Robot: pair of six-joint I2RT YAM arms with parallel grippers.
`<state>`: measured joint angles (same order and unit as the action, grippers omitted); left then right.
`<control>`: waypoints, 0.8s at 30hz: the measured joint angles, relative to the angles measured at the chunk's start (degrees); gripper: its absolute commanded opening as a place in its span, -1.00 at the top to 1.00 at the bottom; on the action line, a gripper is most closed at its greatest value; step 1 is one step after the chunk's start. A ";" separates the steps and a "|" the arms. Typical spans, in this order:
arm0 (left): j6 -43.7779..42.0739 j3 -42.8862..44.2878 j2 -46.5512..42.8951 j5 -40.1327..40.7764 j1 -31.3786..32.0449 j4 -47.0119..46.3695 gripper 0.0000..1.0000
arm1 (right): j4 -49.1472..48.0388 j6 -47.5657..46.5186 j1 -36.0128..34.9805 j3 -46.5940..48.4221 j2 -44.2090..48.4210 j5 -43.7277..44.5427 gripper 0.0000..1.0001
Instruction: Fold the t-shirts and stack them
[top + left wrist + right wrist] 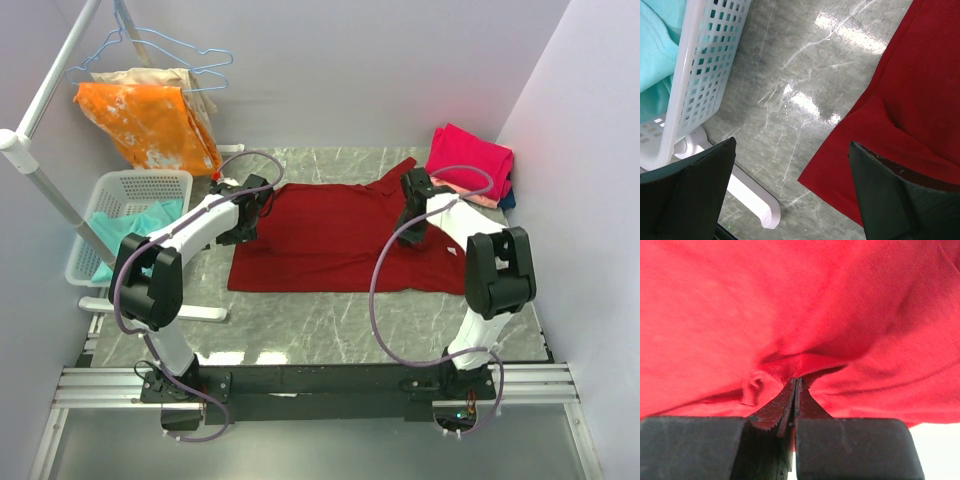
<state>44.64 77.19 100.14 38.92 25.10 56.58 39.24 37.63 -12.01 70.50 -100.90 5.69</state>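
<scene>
A dark red t-shirt (330,235) lies spread flat on the marble table. My right gripper (412,215) is at its right part, near the sleeve. In the right wrist view the right gripper (796,380) is shut, with a pucker of the dark red t-shirt (790,300) pinched at its tips. My left gripper (250,215) hovers at the shirt's left edge. It stands wide open (792,145) over bare table, the dark red t-shirt's hem corner (910,90) by its right finger. Folded t-shirts (470,160), bright pink on top, are stacked at the back right.
A white basket (120,220) holding a teal t-shirt (140,225) stands off the table's left side, also in the left wrist view as the basket (705,75). A white rack foot (755,195) lies below it. Orange cloth (150,120) hangs at the back left.
</scene>
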 measured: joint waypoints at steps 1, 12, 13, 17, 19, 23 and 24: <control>0.00 0.02 0.00 0.02 0.00 0.09 -0.99 | 0.04 -0.11 -0.02 1.16 -0.72 -0.15 1.00; 0.07 0.74 0.00 0.37 0.00 0.74 -0.99 | -0.26 -2.19 -0.94 17.68 -10.84 -2.69 1.00; 0.07 0.74 0.00 0.39 0.00 0.87 -0.99 | -0.35 -2.49 -1.01 18.75 -12.20 -3.28 1.00; 0.17 1.03 0.11 0.42 0.00 1.49 -0.99 | -0.61 -3.48 -1.20 21.27 -16.48 -5.16 0.84; 0.20 1.36 0.13 0.39 0.00 1.53 -0.99 | -0.59 -4.22 -1.25 22.12 -17.84 -6.23 0.51; 0.22 1.68 0.13 0.39 0.00 1.55 -0.99 | -1.16 -5.62 -1.25 21.94 -17.81 -7.32 0.17; 0.24 1.68 0.17 0.37 0.00 1.57 -0.99 | -2.16 -5.97 -1.25 21.22 -17.29 -7.41 0.14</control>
<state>44.88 78.87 100.31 39.29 25.10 58.15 37.08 31.66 -13.26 91.72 -118.19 -1.72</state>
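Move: Ahead of the right hand, which still pinches a gather of the red t-shirt, the laying spot on the shirt is about 9 cm farther out and 5 cm to the left, at nearly the same height. The shirt's far sleeve sticks out some 20 cm straight ahead; the folded stack stands roughly 22 cm ahead and 13 cm right. From the left hand, the laying spot is about 33 cm right, 8 cm ahead and some 6 cm lower. Drawing the pinched red cloth with it, the right hand sweeps forward about 9 cm and 5 cm left towards the shirt's far edge, lifting nearly 3 cm on the way and then sinking back to its starting height. The wrist turns some 10 degrees counter-clockwise; once down, the fingers open about a third and let go of the cloth. ##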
